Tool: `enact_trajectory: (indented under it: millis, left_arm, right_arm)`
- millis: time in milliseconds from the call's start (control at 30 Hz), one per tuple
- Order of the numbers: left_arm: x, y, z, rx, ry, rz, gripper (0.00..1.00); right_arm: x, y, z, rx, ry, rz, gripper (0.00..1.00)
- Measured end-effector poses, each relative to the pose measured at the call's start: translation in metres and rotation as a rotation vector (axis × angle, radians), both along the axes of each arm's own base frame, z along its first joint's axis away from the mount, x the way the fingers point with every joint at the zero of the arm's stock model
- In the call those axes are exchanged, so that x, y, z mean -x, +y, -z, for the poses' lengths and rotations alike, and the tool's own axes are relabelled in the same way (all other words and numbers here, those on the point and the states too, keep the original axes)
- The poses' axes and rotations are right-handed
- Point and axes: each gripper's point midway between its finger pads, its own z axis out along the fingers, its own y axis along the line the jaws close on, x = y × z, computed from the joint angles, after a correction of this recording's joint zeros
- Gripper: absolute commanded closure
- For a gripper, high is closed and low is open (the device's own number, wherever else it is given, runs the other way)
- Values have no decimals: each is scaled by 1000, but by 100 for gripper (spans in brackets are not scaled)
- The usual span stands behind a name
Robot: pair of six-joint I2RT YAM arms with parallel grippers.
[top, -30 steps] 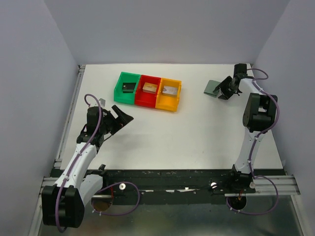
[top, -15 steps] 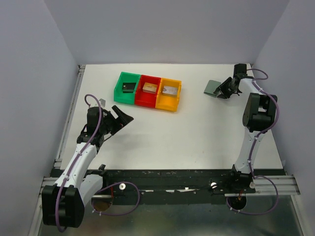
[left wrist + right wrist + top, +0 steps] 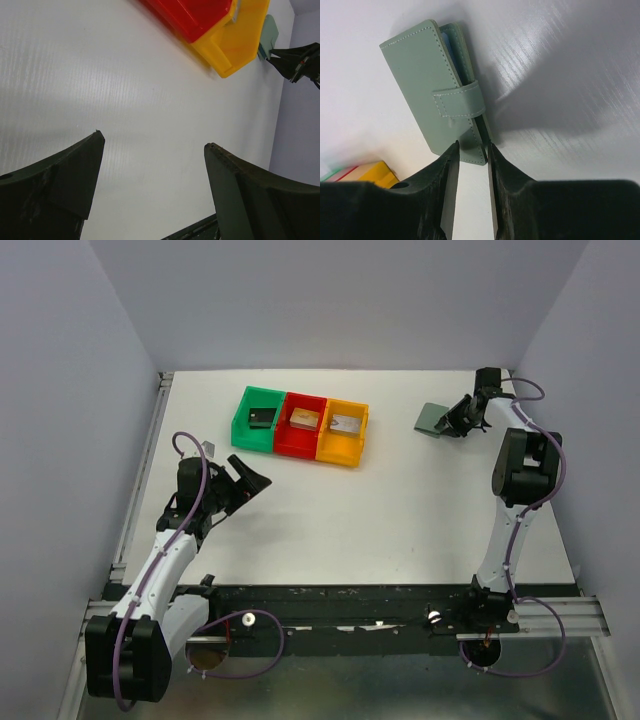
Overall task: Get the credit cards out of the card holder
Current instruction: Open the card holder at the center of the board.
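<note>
The grey-green card holder (image 3: 431, 418) lies folded at the back right of the table, its tab (image 3: 462, 100) fastened over the edge. In the right wrist view the card holder (image 3: 430, 85) shows a sliver of pale blue lining; the credit cards are hidden inside. My right gripper (image 3: 449, 424) reaches it from the right. Its jaws (image 3: 472, 150) have narrowed onto the holder's near corner, one fingertip on each side and touching it. My left gripper (image 3: 248, 478) hovers wide open over the left of the table, its fingers (image 3: 80, 165) holding nothing.
A row of joined bins stands at the back centre: green (image 3: 258, 418), red (image 3: 302, 423) and orange (image 3: 344, 430), each with a small piece inside. The enclosure's walls rise close behind and to the right of the holder.
My right gripper's jaws have narrowed around the holder's corner and it has edged slightly toward the holder. The left arm has not moved.
</note>
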Motion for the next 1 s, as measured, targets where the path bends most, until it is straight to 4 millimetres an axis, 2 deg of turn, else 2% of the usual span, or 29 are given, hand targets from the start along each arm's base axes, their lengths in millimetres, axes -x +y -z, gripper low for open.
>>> enact_trajectory:
  millis: [200,300,500,667,733,833,933,1000]
  left_arm:
    - [0,0,1,-1,5,0,6]
    - [0,0,2,-1,6,0,6]
    - [0,0,2,-1,6,0,6]
    - [0,0,2,-1,6,0,6]
    - [0,0,1,-1,4,0,6]
    - [0,0,-2,1,-8,0,6]
    - [1,0,-7,3,-26,-1,6]
    - [1,0,-11,8,-37,-3,6]
  right_arm:
    - [-3,0,-1,-3,-5,1,82]
    - [-3,1,-1,-7,-5,0,98]
    - [-4,1,-1,-8,-19,2,99]
    - [11,3,-6,-7,-29,3,99]
    - [18,4,-21,-3,-53,1,99]
    - [27,5,-54,9,-120,-8,99]
    - [42,9,-92,22,-205,-20,99]
    - [59,14,-114,19,-261,-33,99]
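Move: The card holder lies flat at the right fingertips, its near right corner by the part-open fingers and its middle about 4 cm ahead, 2 cm left and 1 cm below. The yellow tray sits some 30 cm left, level in depth; the red tray is about 14 cm left of the yellow and 2 cm farther out. From the left hand the card holder lies roughly 26 cm ahead, 54 cm right and 10 cm below. Right fingers pinch the card holder's near corner, then lift about 11 cm while drawing back 6 cm. ##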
